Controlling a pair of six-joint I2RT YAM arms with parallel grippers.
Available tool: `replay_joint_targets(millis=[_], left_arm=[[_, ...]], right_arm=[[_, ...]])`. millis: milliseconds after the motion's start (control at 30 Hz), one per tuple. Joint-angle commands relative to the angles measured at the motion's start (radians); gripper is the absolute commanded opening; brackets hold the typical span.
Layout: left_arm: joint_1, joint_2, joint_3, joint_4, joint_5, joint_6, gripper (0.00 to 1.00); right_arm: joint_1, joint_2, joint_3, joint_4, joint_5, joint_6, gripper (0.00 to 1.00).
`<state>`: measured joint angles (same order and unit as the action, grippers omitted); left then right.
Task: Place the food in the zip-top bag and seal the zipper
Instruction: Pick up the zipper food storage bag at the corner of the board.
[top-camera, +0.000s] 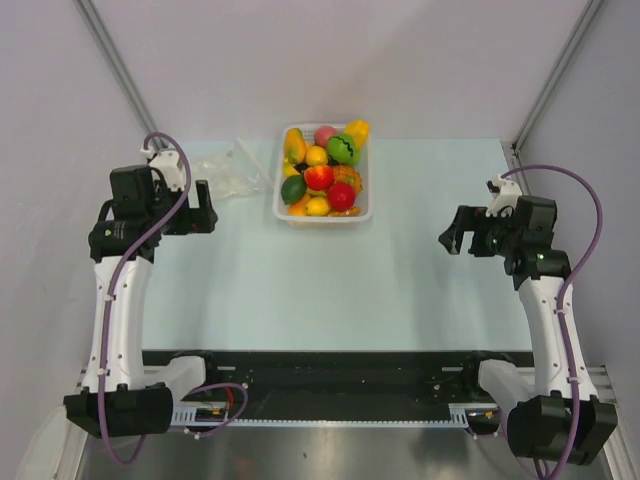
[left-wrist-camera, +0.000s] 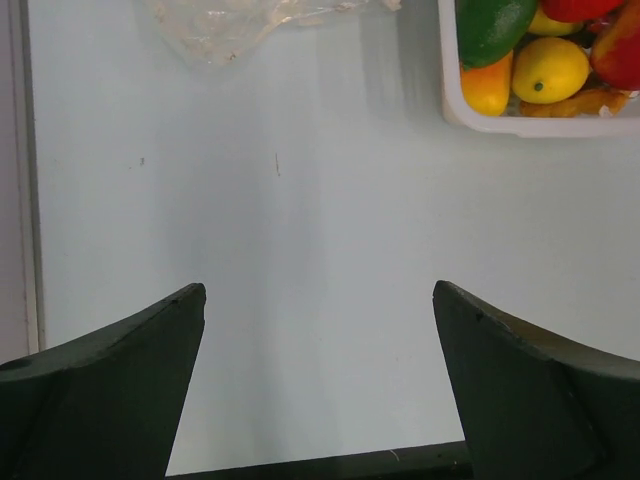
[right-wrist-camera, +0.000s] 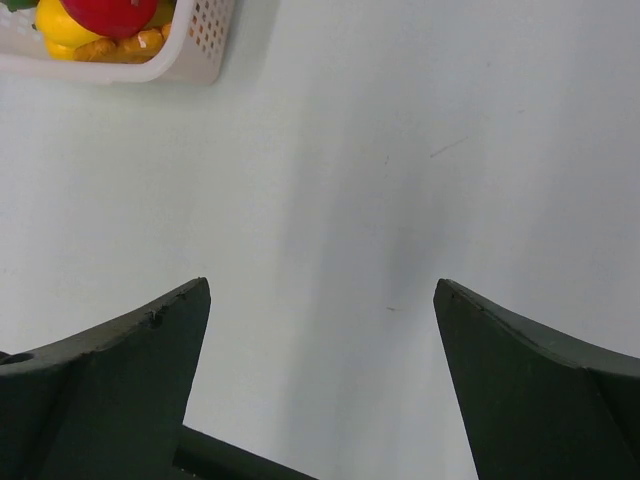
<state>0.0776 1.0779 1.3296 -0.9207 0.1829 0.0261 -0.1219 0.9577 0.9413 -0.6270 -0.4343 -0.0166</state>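
Observation:
Several glossy toy fruits and vegetables (top-camera: 325, 175) fill a white slotted basket (top-camera: 284, 212) at the back middle of the table. The see-through zip-top bag (top-camera: 237, 170) lies crumpled just left of the basket; it also shows in the left wrist view (left-wrist-camera: 225, 30). I cannot make out its zipper. My left gripper (top-camera: 203, 210) is open and empty, hovering near the bag's near side (left-wrist-camera: 318, 290). My right gripper (top-camera: 452, 232) is open and empty at the right, apart from the basket (right-wrist-camera: 322, 285). Food shows in the left wrist view (left-wrist-camera: 548, 68) and the right wrist view (right-wrist-camera: 110, 15).
The basket's corner shows at the top right of the left wrist view (left-wrist-camera: 470, 118) and at the top left of the right wrist view (right-wrist-camera: 200, 60). Metal frame posts (top-camera: 115, 60) rise at the back corners. A black rail (top-camera: 330, 365) runs along the near edge.

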Motion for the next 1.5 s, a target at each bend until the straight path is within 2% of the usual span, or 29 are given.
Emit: replay_joint_targets(millis=[0, 300, 400, 500, 567, 633, 733, 867, 1100, 1467], left_arm=[[-0.002, 0.042, 0.066, 0.057, -0.071, -0.002, 1.0], [-0.024, 0.312, 0.278, 0.147, -0.138, -0.006, 1.0], [-0.027, 0.401, 0.307, 0.186, -0.132, 0.026, 1.0], [-0.032, 0.479, 0.315, 0.187, -0.053, 0.125, 1.0], [-0.042, 0.525, 0.322, 0.146, 0.027, 0.266, 1.0], [-0.065, 0.592, 0.33, 0.126, 0.014, 0.393, 1.0], [-0.065, 0.648, 0.315, 0.163, -0.009, 0.503, 1.0], [-0.065, 0.711, 0.318, 0.267, 0.016, 0.653, 1.0], [-0.068, 0.738, 0.201, 0.519, 0.11, 1.007, 1.0], [-0.11, 0.999, 0.333, 0.577, -0.006, 1.169, 1.0]], right_arm=[[-0.002, 0.019, 0.033, 0.036, -0.026, 0.037, 1.0], [-0.002, 0.047, 0.047, 0.016, -0.057, 0.037, 1.0], [-0.001, 0.047, 0.045, 0.009, -0.067, 0.026, 1.0], [0.001, 0.042, 0.047, 0.0, -0.076, 0.02, 1.0], [0.002, 0.044, 0.047, -0.007, -0.086, 0.02, 1.0], [0.004, 0.049, 0.051, -0.013, -0.095, -0.005, 1.0], [0.005, 0.064, 0.056, -0.02, -0.118, -0.011, 1.0], [0.007, 0.082, 0.06, -0.025, -0.149, -0.009, 1.0], [0.005, 0.096, 0.056, -0.028, -0.144, -0.017, 1.0], [0.005, 0.13, 0.068, -0.039, -0.133, -0.023, 1.0]])
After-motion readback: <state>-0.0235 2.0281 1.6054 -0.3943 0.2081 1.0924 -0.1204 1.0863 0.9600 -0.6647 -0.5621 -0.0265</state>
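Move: The zip-top bag lies flat on the board, about 38 cm ahead of the left gripper, practically straight out from it and some 27 cm below. The fruit basket stands level with the bag, its middle roughly 29 cm to the right of the bag's. From the right gripper the bag is about 38 cm ahead, around 64 cm to the left and 21 cm down. Bring the left gripper about 26 cm forward to the bag, near level for the first half, then sinking some 17 cm in two dips as you go on. Over the dips, roll the wrist clockwise some 60 degrees so the fingers come round to the slanting zipper edge, and keep them wide open. Let the right gripper just ease slightly down and left. ##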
